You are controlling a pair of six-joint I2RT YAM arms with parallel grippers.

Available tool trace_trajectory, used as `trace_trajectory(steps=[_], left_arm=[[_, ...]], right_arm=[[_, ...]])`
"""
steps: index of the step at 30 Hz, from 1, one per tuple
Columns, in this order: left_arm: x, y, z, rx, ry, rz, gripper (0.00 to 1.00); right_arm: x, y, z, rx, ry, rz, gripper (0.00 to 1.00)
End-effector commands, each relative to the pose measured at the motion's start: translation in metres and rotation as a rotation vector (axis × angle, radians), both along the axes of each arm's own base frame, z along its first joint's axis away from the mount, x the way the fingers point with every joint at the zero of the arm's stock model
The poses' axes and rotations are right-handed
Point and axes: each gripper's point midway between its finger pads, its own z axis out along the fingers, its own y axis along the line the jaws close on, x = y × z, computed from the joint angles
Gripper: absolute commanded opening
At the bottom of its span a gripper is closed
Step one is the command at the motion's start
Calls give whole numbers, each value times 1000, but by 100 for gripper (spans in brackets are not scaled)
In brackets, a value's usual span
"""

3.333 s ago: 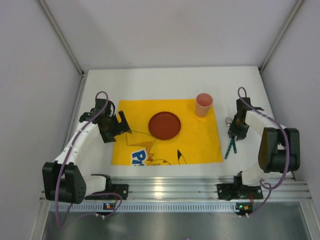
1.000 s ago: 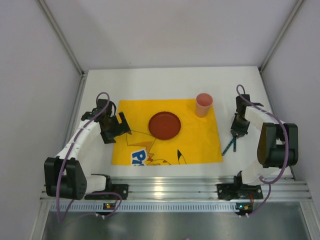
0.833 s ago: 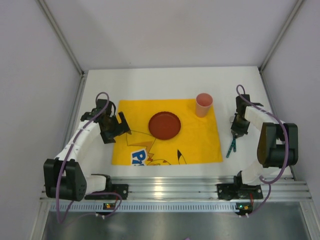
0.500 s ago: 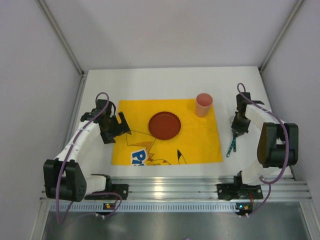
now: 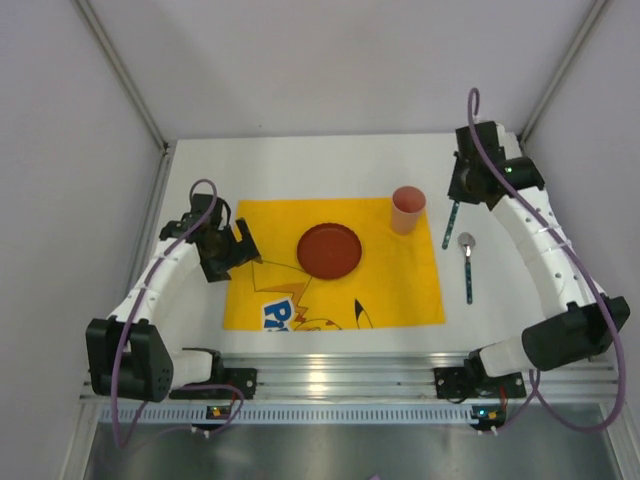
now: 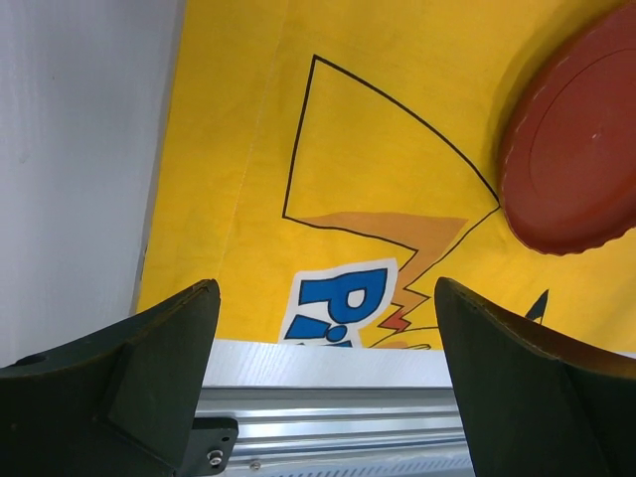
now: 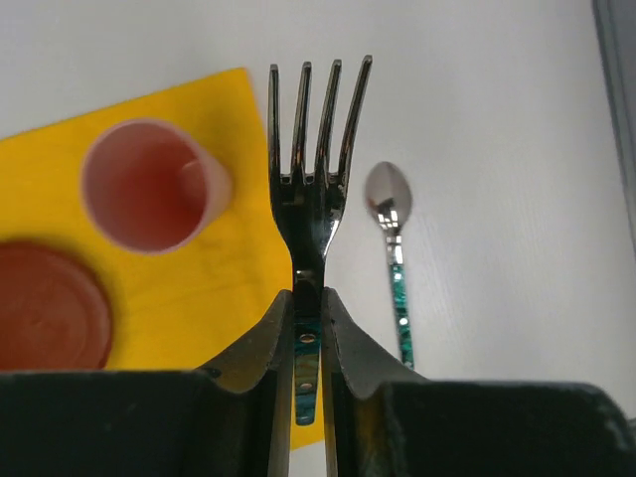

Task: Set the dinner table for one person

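My right gripper (image 5: 460, 187) (image 7: 307, 295) is shut on a fork (image 5: 451, 222) (image 7: 308, 189) with a teal handle, holding it in the air over the far right of the white dinner table (image 5: 330, 165). Below it, a teal-handled spoon (image 5: 467, 266) (image 7: 395, 253) lies on the table just right of the yellow placemat (image 5: 400, 290). A pink cup (image 5: 407, 208) (image 7: 149, 184) and a red plate (image 5: 329, 250) (image 6: 576, 149) rest on the mat. My left gripper (image 5: 238, 252) (image 6: 323, 333) hangs open and empty over the mat's left edge.
An aluminium rail (image 5: 340, 375) (image 6: 328, 427) runs along the near table edge, with both arm bases on it. Grey walls close in the left, right and far sides. Bare white table surface lies beyond the mat and to its right.
The right gripper closed on the fork beside the spoon, lifted it and carried it up and toward the far side, slightly left. The spoon stayed on the table. The left arm held still.
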Motion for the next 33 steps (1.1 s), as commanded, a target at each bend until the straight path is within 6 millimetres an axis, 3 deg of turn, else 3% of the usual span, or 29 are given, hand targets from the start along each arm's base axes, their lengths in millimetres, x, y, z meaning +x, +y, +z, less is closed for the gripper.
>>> trace_trajectory(steps=[1,3,5,6,9,14,19,25,33], left_arm=[[12,5,14,26,-51,1,94],[11,7,15,34,-53,6,94],[9,8,15,36,-56,13,93],[9,8,16,34,-64,14,93],[4,8,15,34,-60,16,93],[-7,11,16,42,-63,20,93],[-15,12,18,43,-69,22,93],[-19,19,26,77,-89,30,93],[-22,21,28,87,-98,29,94]], right_arm=[[-21,36,27,-13,-28,99,0],[-25,79,21,98,-34,230,0],[-30,108,11,138,-23,307,0],[-37,129,-3,146,1,359,0],[-46,166,-41,217,80,397,0],[-45,203,-91,286,176,418,0],[-33,207,-141,254,263,340,0],[-30,209,-178,221,343,285,0],[-26,204,-195,164,367,284,0]])
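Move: The right hand already holds the fork, some 22 cm above the tabletop; the bare strip of yellow placemat it is taken to, just right of the brown plate, lies about 19 cm to its left and 4 cm back. The plate's middle is roughly 32 cm left and 2 cm back, the pink cup 12 cm left and 5 cm ahead, the spoon 4 cm right and 8 cm back. From the open left hand that strip lies about 34 cm right, 3 cm ahead and 9 cm below. The right hand carries the fork left over the spoon-side edge of the placemat, at first nearly level and then dropping steeply, about 19 cm left and 20 cm down with a slight draw back, into the gap between plate and cup. On the way its fingers tip over to point more steeply down, some 25 degrees, and the hand turns counter-clockwise, keeping its pinch on the fork; the empty left hand, still wide open, eases up and back about 3 cm. ##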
